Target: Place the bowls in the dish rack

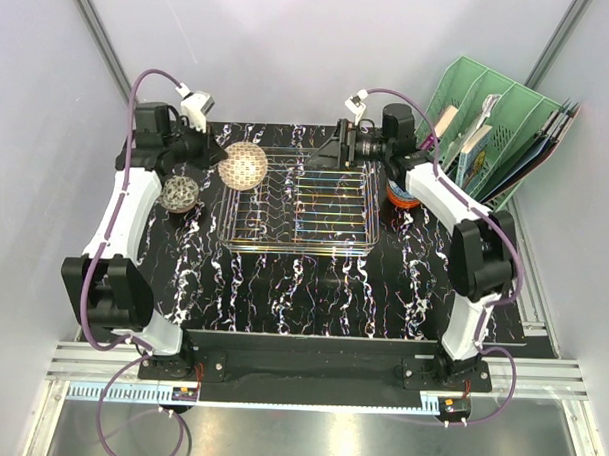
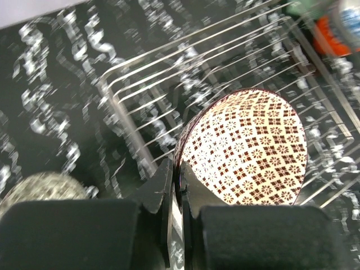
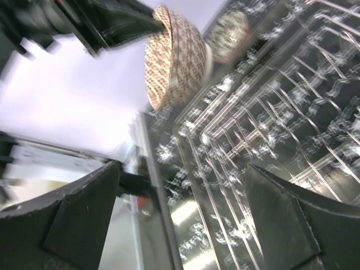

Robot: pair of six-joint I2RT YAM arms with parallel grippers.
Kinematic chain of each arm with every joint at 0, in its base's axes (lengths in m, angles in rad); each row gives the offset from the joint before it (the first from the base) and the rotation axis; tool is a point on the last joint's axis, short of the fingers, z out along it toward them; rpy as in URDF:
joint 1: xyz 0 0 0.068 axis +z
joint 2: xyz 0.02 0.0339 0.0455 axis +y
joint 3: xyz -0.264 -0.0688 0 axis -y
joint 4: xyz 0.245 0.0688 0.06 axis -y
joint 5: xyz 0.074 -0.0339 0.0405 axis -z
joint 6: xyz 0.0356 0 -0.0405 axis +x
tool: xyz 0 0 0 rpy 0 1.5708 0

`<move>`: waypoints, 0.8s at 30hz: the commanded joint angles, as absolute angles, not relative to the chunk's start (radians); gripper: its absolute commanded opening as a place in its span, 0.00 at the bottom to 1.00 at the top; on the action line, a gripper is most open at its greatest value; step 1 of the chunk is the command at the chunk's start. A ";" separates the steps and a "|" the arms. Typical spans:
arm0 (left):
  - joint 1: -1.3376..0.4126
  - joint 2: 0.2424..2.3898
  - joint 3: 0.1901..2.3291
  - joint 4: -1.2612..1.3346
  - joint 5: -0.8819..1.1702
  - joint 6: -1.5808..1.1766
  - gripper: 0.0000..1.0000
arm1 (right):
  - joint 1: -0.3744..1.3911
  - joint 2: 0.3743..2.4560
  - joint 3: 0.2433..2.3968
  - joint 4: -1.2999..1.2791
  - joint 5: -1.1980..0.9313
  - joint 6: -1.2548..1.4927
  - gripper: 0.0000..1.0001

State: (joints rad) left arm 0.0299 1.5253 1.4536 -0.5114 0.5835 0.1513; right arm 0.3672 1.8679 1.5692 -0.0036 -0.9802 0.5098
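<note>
My left gripper is shut on the rim of a pink-red patterned bowl, which hangs tilted on edge over the left end of the silver wire dish rack. In the left wrist view its fingers pinch the bowl at the rim above the rack wires. A second patterned bowl sits on the table left of the rack. My right gripper hovers open over the rack's far edge, with nothing between its fingers. The held bowl shows ahead of it.
Stacked bowls, orange-red with blue showing, stand right of the rack, partly hidden by the right arm. A green slotted file organiser with books fills the back right corner. Black marbled table extends in front of the rack.
</note>
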 commanded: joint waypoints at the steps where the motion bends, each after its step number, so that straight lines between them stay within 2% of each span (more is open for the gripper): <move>1: 0.005 1.539 1.447 -0.304 0.750 0.054 0.00 | 0.351 1.945 1.575 0.434 -1.146 0.889 1.00; 9: -0.080 1.592 1.431 -0.155 0.873 -0.047 0.00 | 0.351 2.052 1.595 0.684 -1.146 1.095 1.00; 24: -0.115 1.654 1.465 -0.029 0.920 -0.152 0.00 | 0.351 2.088 1.582 0.684 -1.166 1.078 1.00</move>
State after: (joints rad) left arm -0.1127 1.6604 1.4223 -0.1604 0.8585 -0.1040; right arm 0.3485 2.0949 1.5654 0.6239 -1.1362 1.0718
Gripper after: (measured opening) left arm 0.073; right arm 0.994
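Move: The patterned bowl in the left fingers has its middle about 5 cm right and 2 cm back of that hand. It is being taken to the open right gripper, some 25 cm to the right, level in reach and height. The rack's middle lies 21 cm right, 6 cm back and 17 cm below; the leaf-patterned bowl 13 cm left, 5 cm back, 18 cm below. From the right hand, the held bowl is 20 cm left, 2 cm back. The patterned bowl, still pinched at its rim, is carried by the left hand about 11 cm to the right above the rack, fast at first and then easing, while the wrist turns clockwise and dips its left side, some 25 degrees in all. The right hand shifts about 3 cm forward and left and rolls its wrist a little, jaws wide open towards the bowl. ##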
